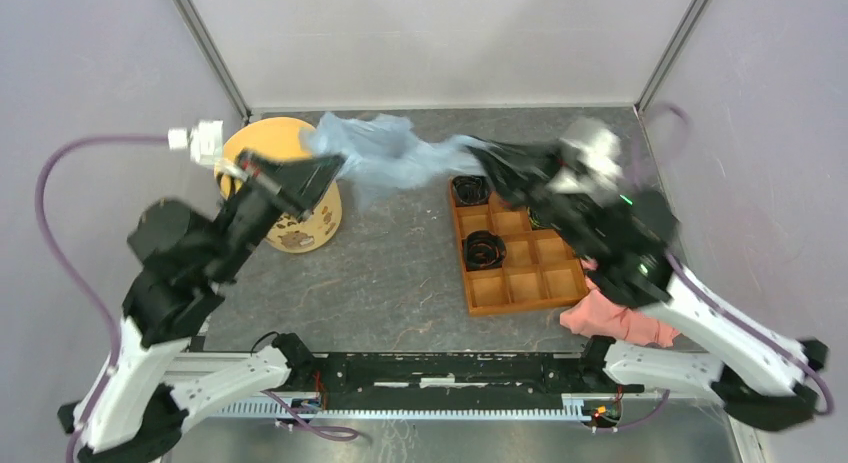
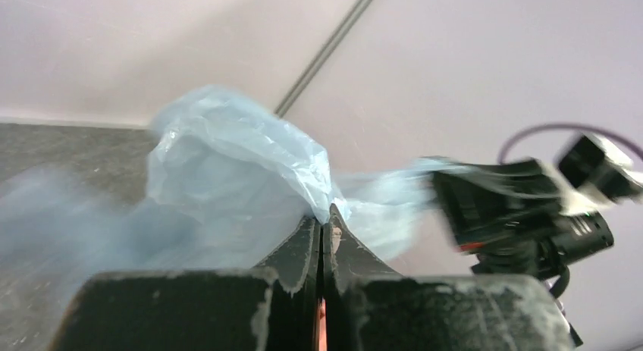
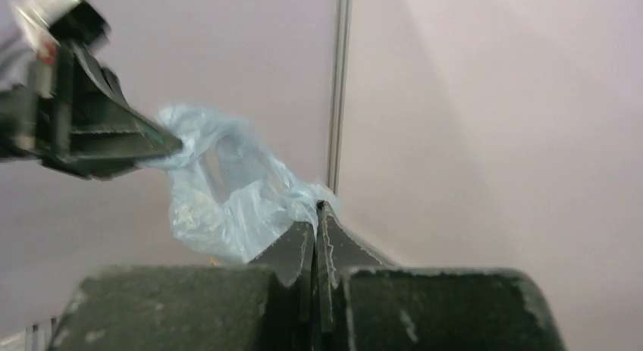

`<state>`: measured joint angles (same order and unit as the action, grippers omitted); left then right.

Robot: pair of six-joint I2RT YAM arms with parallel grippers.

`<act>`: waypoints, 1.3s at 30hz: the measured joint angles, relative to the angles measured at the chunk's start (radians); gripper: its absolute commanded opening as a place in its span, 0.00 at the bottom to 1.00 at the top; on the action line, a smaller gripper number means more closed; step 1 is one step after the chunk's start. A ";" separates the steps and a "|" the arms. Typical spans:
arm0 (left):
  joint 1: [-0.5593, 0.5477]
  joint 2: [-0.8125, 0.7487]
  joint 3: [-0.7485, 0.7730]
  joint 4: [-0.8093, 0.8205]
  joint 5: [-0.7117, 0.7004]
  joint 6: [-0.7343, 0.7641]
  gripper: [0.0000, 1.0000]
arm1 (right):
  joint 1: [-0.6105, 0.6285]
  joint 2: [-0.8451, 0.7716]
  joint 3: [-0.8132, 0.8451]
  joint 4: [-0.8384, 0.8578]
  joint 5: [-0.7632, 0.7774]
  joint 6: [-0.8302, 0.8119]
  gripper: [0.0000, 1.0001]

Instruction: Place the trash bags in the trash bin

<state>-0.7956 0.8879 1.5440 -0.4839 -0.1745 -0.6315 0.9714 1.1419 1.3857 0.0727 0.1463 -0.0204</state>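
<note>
A pale blue trash bag (image 1: 385,153) hangs in the air, stretched between both grippers, just right of the cream-yellow trash bin (image 1: 285,183) at the back left. My left gripper (image 1: 338,163) is shut on the bag's left end, high above the level of the bin's rim. My right gripper (image 1: 478,155) is shut on the bag's right end. In the left wrist view the bag (image 2: 235,169) bunches at my shut left gripper (image 2: 324,214), with the other arm beyond. In the right wrist view the bag (image 3: 227,192) hangs from my right gripper (image 3: 317,213).
An orange compartment tray (image 1: 515,253) with dark coiled items lies right of centre, under the right arm. A pink cloth (image 1: 615,318) lies at the tray's near right corner. Pale walls enclose the table at the back and sides.
</note>
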 measured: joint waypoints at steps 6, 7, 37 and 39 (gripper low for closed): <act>-0.001 -0.311 -0.575 -0.017 -0.117 -0.117 0.02 | 0.002 -0.235 -0.582 0.430 -0.054 0.038 0.00; -0.001 -0.306 -0.663 -0.050 -0.117 -0.142 0.02 | 0.000 -0.174 -0.638 0.418 -0.057 0.060 0.00; -0.003 -0.660 -0.879 -0.328 0.008 -0.285 1.00 | 0.003 -0.111 -0.919 0.165 -0.076 0.091 0.01; -0.003 -0.632 -0.793 -0.370 -0.011 -0.283 1.00 | 0.003 -0.108 -0.901 0.164 -0.094 0.092 0.02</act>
<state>-0.7982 0.2558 0.7513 -0.8543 -0.1856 -0.9146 0.9741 1.0336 0.4850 0.2367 0.0525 0.0719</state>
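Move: Both hands hold the light blue trash bag high up, some 16 cm apart; its middle hangs about 6 cm right of and 4 ahead of the left hand, 10 left of the right hand. The open table patch below is roughly 48 cm down, a little forward. The trash bin stands about 15 cm ahead and 18 left of the left hand, 38 lower; the wooden tray's middle lies 14 cm right of and 5 ahead of the right hand. Pinching the bag between them, both hands whip it down some 35 cm towards the table, wrists tipping down about 30 degrees, swing back up nearly to the starting height, then down again. Low on the second stroke the left fingers open wide and release their end, that hand easing back, left and slightly up; the right keeps its pinch. ##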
